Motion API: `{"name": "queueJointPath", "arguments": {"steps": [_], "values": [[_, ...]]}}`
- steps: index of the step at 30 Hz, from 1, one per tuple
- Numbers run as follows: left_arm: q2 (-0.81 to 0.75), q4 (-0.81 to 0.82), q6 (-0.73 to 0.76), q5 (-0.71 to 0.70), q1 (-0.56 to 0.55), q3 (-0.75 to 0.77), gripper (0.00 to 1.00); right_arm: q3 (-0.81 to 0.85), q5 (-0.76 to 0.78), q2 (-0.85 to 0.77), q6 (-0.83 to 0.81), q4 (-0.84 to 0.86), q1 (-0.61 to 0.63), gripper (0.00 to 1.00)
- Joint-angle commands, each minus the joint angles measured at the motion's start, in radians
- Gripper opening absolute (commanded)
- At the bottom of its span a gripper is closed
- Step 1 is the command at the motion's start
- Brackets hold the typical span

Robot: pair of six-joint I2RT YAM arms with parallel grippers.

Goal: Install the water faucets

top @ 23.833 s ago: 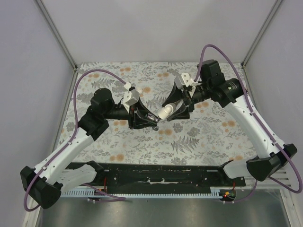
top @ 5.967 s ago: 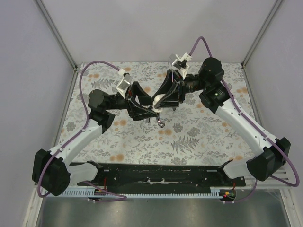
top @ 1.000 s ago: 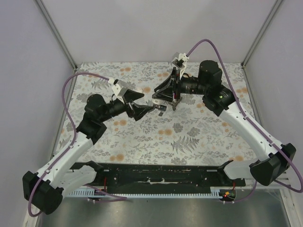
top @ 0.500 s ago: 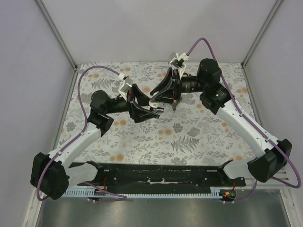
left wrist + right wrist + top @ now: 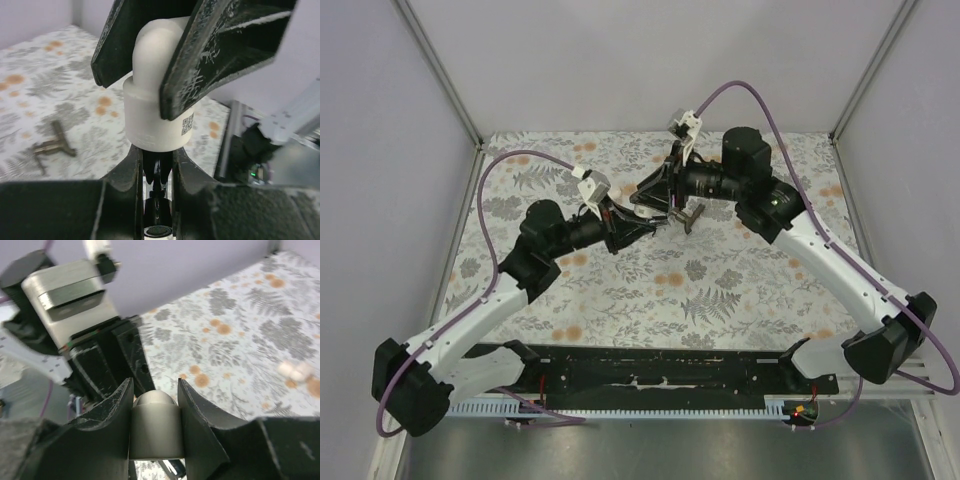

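Note:
My right gripper (image 5: 155, 388) is shut on a white elbow fitting (image 5: 155, 432), held above the flowered table (image 5: 740, 290). In the left wrist view the fitting (image 5: 152, 115) stands right over my left gripper (image 5: 157, 154). Its narrow jaws are shut on a small dark, shiny water faucet (image 5: 158, 186) whose top end meets the fitting's open mouth. From above, the left gripper (image 5: 653, 224) and right gripper (image 5: 661, 204) meet tip to tip at mid-table. A second water faucet (image 5: 52, 146) lies loose on the table just past them (image 5: 692, 217).
A small white plastic piece (image 5: 295, 371) lies on the table in the right wrist view. Grey walls close the table at the back and both sides. The black base rail (image 5: 650, 375) runs along the near edge.
My left gripper has pushed in under the fitting. The right gripper with the fitting has shifted slightly left towards it.

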Motion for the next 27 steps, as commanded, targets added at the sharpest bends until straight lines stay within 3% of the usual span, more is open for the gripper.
{"name": "queueJointPath", "arguments": {"steps": [1,6,8,11,14,17,21,27], "values": [[-0.104,-0.165,0.228,-0.584,-0.133,0.040,0.02,0.055,0.535,-0.033,-0.109,-0.175,0.101,0.00],[-0.091,-0.136,0.432,-1.173,-0.400,0.055,0.02,0.056,0.968,0.002,-0.036,-0.256,0.187,0.00],[-0.044,-0.077,0.511,-1.411,-0.483,0.058,0.02,0.047,1.022,0.006,0.019,-0.260,0.191,0.00],[0.013,-0.023,0.571,-1.555,-0.550,0.072,0.06,0.027,1.045,0.012,0.073,-0.244,0.191,0.00],[0.003,-0.044,0.499,-1.465,-0.552,0.074,0.46,0.013,1.042,0.007,0.084,-0.227,0.187,0.00],[-0.046,-0.076,0.470,-1.318,-0.543,0.058,0.71,-0.004,0.992,-0.008,0.105,-0.203,0.150,0.00],[-0.155,-0.213,0.431,-1.045,-0.460,0.055,0.80,-0.049,0.851,-0.050,0.115,-0.125,0.080,0.00],[-0.249,-0.314,0.270,-0.476,-0.117,0.027,0.83,-0.131,0.292,-0.090,0.115,0.137,-0.066,0.00]]}}
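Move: The left fingers are shut on the chrome faucet, whose middle lies about 3 cm below them; the white fitting, held by the right hand, sits some 4 cm straight above the left grip. From the right hand the faucet hangs about 8 cm straight down. On the table, some 28 cm below the left hand, the brown valve lies about 15 cm ahead and 10 cm right, the small white pieces about 23 cm ahead and 9 cm left. Still pinching the faucet just under the white fitting, the left hand twists about 45 degrees counter-clockwise while sinking some 4 cm and edging forward, then opens wide, lets go, and rises away to the left. The right hand keeps its grip on the fitting, counter-turning clockwise by about as much and travelling forward, down and right, farther still once the left lets go. ##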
